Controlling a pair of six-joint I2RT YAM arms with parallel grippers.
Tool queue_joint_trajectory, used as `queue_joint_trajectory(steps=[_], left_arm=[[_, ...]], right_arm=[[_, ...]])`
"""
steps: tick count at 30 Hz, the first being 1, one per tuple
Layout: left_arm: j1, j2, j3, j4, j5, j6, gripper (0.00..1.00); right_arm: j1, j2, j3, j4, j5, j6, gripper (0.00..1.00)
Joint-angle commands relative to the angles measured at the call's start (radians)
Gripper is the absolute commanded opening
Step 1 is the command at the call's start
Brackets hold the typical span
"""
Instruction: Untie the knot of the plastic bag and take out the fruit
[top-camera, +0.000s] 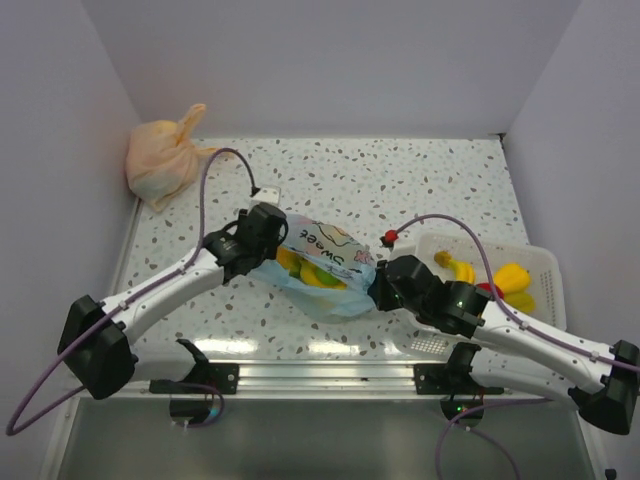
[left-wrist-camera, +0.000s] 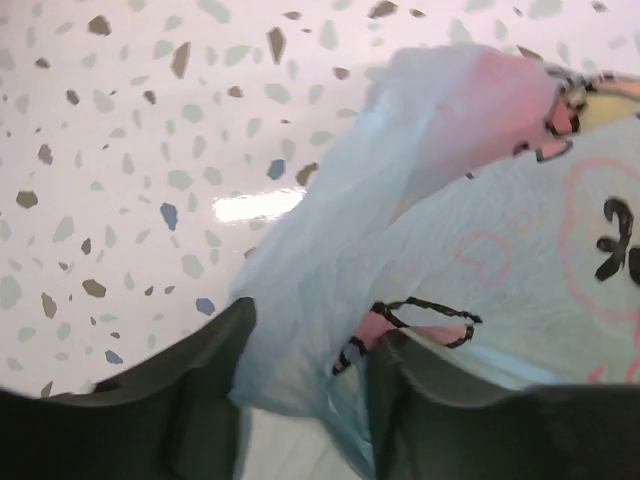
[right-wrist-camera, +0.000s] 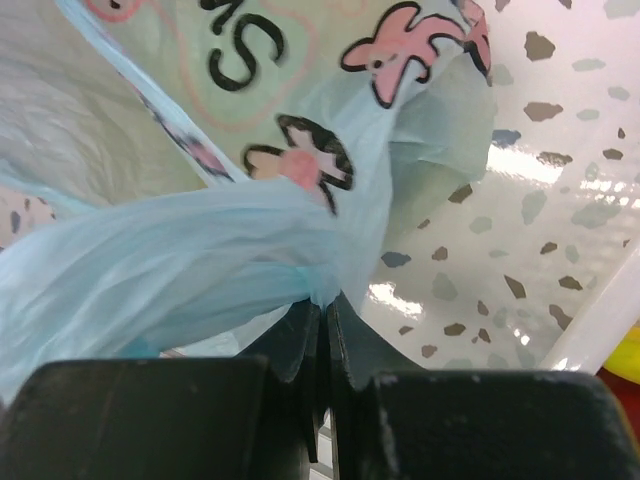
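The plastic bag (top-camera: 335, 262), light blue with a pink-and-white cartoon panel, lies mid-table. Yellow and green fruit (top-camera: 312, 272) shows through it. My left gripper (top-camera: 280, 244) is at the bag's left end. In the left wrist view its jaws (left-wrist-camera: 305, 350) stand apart, with a loose fold of the bag (left-wrist-camera: 300, 300) between them. My right gripper (top-camera: 379, 287) is at the bag's right end. The right wrist view shows it (right-wrist-camera: 327, 300) shut on a gathered, twisted tail of the bag (right-wrist-camera: 200, 260). The knot itself is hidden.
A peach-orange tied bag (top-camera: 160, 160) sits in the back left corner. A white basket (top-camera: 545, 270) at the right holds a banana (top-camera: 455, 266), other yellow fruit (top-camera: 513, 277) and something red. White walls enclose the speckled table (top-camera: 400, 180).
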Motion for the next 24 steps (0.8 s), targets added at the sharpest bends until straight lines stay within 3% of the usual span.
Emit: queue_joint_trajectory(steps=[1,5,6,14,16,19,20,24], left_arm=[[0.172,-0.075,-0.034,0.025,-0.092,-0.055,0.44],[0.263,-0.106,-0.03,0.02,0.033,-0.054,0.17],[0.281,-0.114,-0.022,0.013,0.088,-0.055,0.03],[0.3,-0.213,0.082,-0.097,0.336,-0.024,0.0],[0.3,-0.227,0.118,-0.13,0.357,-0.038,0.0],[0.3,-0.238,0.153,-0.173,0.381,-0.044,0.0],[0.3,-0.24,0.159,-0.184,0.39,-0.046,0.0],[0.3,-0.244,0.179,-0.207,0.447,-0.063,0.0]], right_arm=[[-0.007,-0.028,-0.031,-0.09,0.085,0.044,0.0],[-0.007,-0.014,-0.041,-0.076,0.088,0.064,0.0],[-0.005,-0.002,-0.037,-0.077,0.092,0.063,0.0],[-0.011,0.058,0.119,-0.171,0.206,-0.037,0.01],[-0.011,0.105,0.218,-0.198,0.186,-0.1,0.18],[-0.011,0.171,0.376,-0.235,0.123,-0.248,0.33],[-0.01,0.187,0.419,-0.249,0.088,-0.303,0.46],[-0.011,0.271,0.69,-0.371,0.042,-0.402,0.68]])
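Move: Between the left hand's half-closed fingers lies the bag's left edge, about 1 cm ahead and 1 cm below. The fruit showing in the bag's mouth is some 7 cm to that hand's right, 3 cm back and 7 cm down; the orange bag stands roughly 25 cm ahead and 28 cm left. The right hand already grips the bag's right corner at its fingertips, with the fruit basket about 25 cm to its right and 4 cm ahead. Sliding about 4 cm left, the left hand shuts its fingers on the bag's edge, then draws it upward some 9 cm, its left side rolling down about 20 degrees. The right hand keeps its pinch on the opposite corner at first, then opens and lets go as it rises roughly 11 cm and goes a little forward. ##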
